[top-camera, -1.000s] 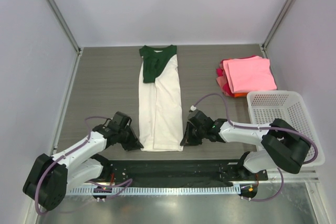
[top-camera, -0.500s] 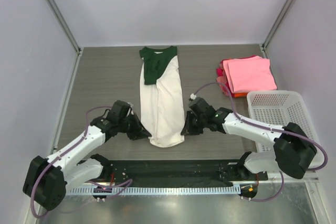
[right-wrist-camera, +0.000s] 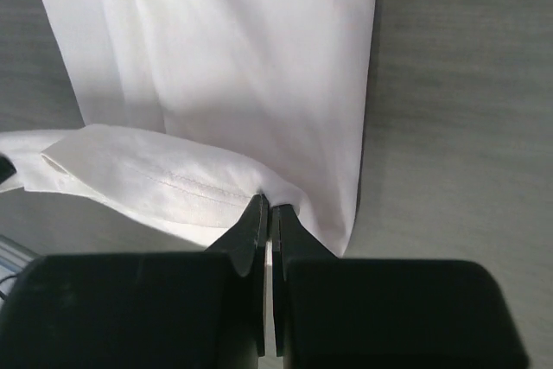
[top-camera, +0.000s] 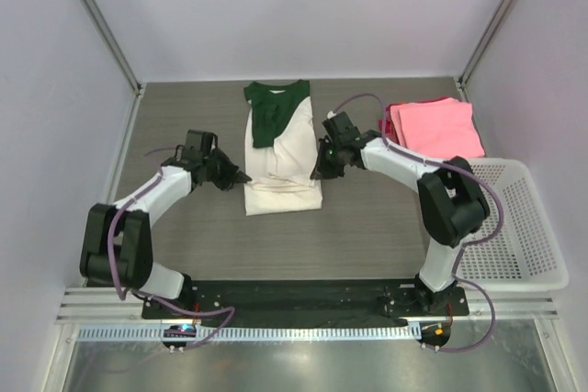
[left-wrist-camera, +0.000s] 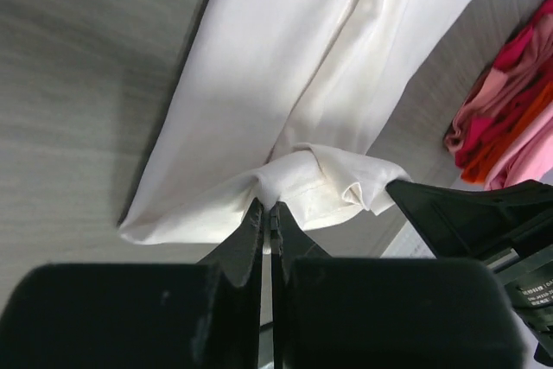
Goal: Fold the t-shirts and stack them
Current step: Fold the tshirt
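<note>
The cream-white t-shirt (top-camera: 285, 167) with dark green collar and sleeve (top-camera: 269, 112) lies lengthwise at the table's middle, folded into a narrow strip, its bottom hem doubled back toward the collar. My left gripper (top-camera: 241, 175) is shut on the hem's left corner (left-wrist-camera: 285, 181). My right gripper (top-camera: 317, 172) is shut on the hem's right corner (right-wrist-camera: 259, 192). Both hold the hem above the shirt's lower half. The hem sags between them. A stack of folded pink, red and orange t-shirts (top-camera: 432, 130) lies at the back right.
A white plastic mesh basket (top-camera: 501, 218) stands at the right edge, near the front. The folded stack also shows at the right edge of the left wrist view (left-wrist-camera: 510, 118). Grey walls and metal posts close the table at back and sides.
Both grippers have carried the shirt's bottom hem away from the front edge toward the collar, doubling the strip over. The shirt's visible length has shortened by about a third.
</note>
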Available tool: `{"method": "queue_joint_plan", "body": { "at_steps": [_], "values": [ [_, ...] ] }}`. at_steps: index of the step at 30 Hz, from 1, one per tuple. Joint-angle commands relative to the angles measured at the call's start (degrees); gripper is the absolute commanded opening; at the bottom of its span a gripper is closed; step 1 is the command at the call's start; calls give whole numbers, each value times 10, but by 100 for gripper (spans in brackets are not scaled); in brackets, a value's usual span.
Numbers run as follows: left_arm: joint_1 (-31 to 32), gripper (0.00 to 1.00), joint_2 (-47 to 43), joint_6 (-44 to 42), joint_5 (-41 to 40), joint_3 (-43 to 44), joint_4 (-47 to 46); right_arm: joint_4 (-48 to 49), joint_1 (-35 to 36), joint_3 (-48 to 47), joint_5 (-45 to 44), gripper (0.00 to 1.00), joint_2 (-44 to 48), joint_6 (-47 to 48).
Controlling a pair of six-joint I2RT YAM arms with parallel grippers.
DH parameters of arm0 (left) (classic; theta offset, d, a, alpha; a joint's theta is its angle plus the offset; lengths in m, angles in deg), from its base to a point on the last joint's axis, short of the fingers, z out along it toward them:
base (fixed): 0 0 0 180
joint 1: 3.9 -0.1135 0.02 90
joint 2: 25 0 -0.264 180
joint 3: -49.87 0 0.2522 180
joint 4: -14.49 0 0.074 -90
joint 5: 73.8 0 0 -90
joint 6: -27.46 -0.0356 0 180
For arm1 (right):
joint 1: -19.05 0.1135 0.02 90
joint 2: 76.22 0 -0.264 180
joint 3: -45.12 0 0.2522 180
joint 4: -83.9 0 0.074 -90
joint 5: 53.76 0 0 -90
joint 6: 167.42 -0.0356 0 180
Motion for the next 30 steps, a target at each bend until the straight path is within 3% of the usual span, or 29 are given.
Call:
{"method": "queue_joint_plan", "body": {
  "at_steps": [1,17,19,20,21,22,23,24,26,30],
  "values": [
    [-4,0,59,-5,-40,77,-55,1,-21,-87,19,1,-40,23],
    [-32,0,276,22,-33,292,-73,-8,-94,-332,68,1,-230,8],
    [-48,0,306,29,-16,324,-73,-8,-100,-373,77,2,-263,5],
    [-52,0,311,32,-16,330,-73,-8,-104,-388,84,8,-273,5],
    [-57,8,319,33,-17,339,-75,-9,-106,-416,90,44,-286,8],
    [-58,22,321,26,-20,344,-75,-11,-107,-423,90,59,-294,9],
    [-58,47,322,21,-28,347,-64,-12,-108,-423,88,68,-295,11],
    [-57,71,316,9,-29,347,-46,-12,-108,-406,86,73,-286,17],
    [-56,78,305,-6,-24,324,-39,7,-108,-364,81,73,-244,20],
    [-51,82,243,-35,-35,227,-38,87,-107,-157,75,68,-132,20]
  ]
}}
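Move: Each hand already holds one end of the lifted white hem. The green upper part of the shirt it is headed for lies about 21 cm ahead and 7 cm below: some 7 cm to the right for the left hand, about 9 cm to the left and 6 cm below for the right. The near fold is about 7 cm behind the left hand and 8 cm to its right; the red-pink stack is some 31 cm right of the right hand and 13 cm ahead. Both hands, still pinching the hem corners, sweep it forward together about 18 cm over the lying shirt towards the green upper part, nearly level except that the right one arcs up some 2 cm midway and sinks again. Near the far end of the reach the fingers of both open wide and let the hem go while it is still several centimetres above the table, and the hands then draw back 2 to 3 cm, sinking about a centimetre. ##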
